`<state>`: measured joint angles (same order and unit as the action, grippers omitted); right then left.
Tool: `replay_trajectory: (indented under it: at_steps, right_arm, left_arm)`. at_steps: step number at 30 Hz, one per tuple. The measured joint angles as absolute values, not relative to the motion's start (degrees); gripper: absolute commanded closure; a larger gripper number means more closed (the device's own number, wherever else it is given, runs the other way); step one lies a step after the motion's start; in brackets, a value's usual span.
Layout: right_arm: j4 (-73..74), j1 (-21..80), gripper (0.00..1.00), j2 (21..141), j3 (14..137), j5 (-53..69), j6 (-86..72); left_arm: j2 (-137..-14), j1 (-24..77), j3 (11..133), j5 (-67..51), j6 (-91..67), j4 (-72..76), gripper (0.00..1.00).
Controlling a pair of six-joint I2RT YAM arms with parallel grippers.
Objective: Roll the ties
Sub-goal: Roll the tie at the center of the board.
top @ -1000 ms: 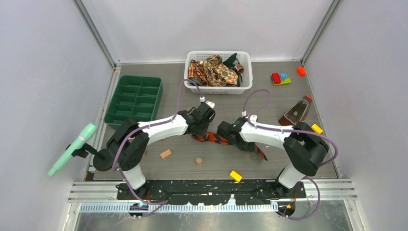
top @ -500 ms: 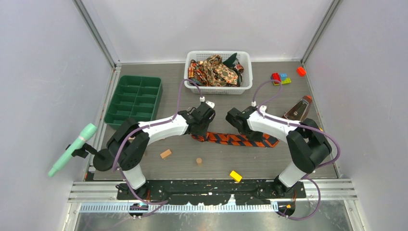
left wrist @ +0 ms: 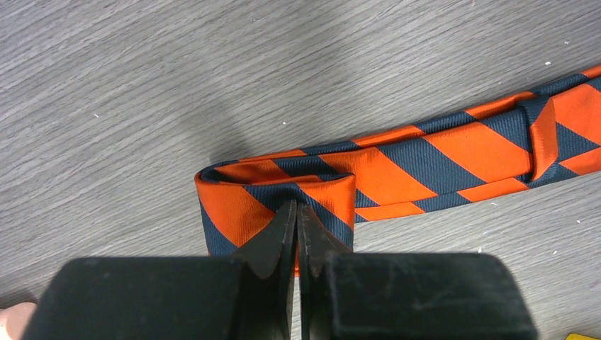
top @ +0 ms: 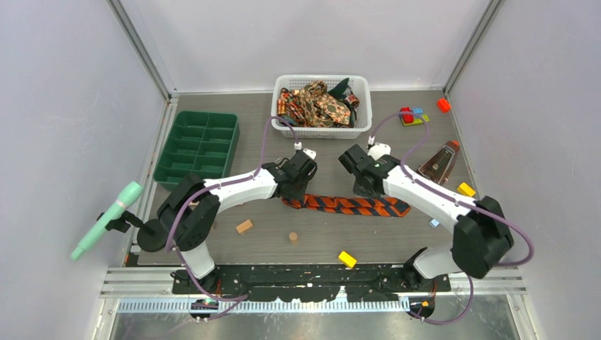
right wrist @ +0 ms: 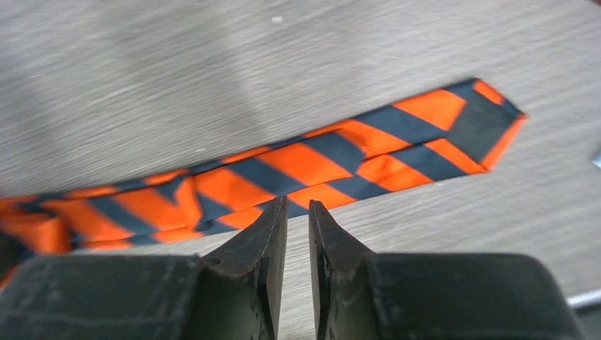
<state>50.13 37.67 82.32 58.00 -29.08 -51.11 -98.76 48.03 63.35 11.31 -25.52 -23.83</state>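
Note:
An orange-and-dark striped tie [top: 351,206] lies flat and straight on the table, pointed end [right wrist: 489,120] to the right. Its left end is folded over into a short loop [left wrist: 276,191]. My left gripper [left wrist: 298,207] is shut on that folded end, at the tie's left tip [top: 293,195]. My right gripper [right wrist: 298,205] hovers over the tie's near edge, about its middle [top: 363,190], jaws a little apart with nothing between them. More ties, brown-gold paisley [top: 319,105] and dark green [top: 341,86], are heaped in the white basket [top: 320,132].
A green compartment tray [top: 197,145] stands at the back left. A wooden block [top: 244,227], a wooden cylinder [top: 293,237] and a yellow brick [top: 346,259] lie near the front. At the right are a brown metronome [top: 438,164], coloured bricks [top: 412,115] and another yellow brick [top: 466,189].
The right gripper drew the tie out straight to the right, let go of it, opened slightly and pulled back above it. The left gripper kept its hold and has not moved.

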Motion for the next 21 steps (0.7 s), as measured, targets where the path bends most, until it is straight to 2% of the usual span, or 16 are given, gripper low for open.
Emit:
replay_trajectory:
  at_steps: [10,21]
  right_arm:
    - [37.6,37.7,0.74,72.3,51.3,-16.8,-48.9]
    - [21.6,39.0,0.74,71.5,45.6,-3.9,-53.9]
  left_arm:
    - [-95.7,48.0,63.5,11.6,-25.5,-26.5,0.76]
    - [-82.4,44.9,62.1,14.2,-27.6,-28.4,0.63]
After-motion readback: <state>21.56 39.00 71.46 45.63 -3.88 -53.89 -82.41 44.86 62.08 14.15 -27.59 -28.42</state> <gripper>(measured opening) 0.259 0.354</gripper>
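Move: The rolled end of the tie is at the left gripper's nearly shut fingertips, its middle roughly 1 cm left and 1 cm below; from the right gripper it lies about 21 cm left, 1 cm ahead and 5 cm lower. The round peg is some 10 cm back from the left gripper, in line with it, and the wooden block about 14 cm left and 7 cm back of that gripper. Open the left fingers to about a third and let go of the tie's roll, lifting the left gripper clear by some 9 cm and drifting a little left. Meanwhile sweep the right gripper about 10 cm left above the flat strip towards the roll, rising slightly, its fingers swinging to point more leftward and staying partly open. ##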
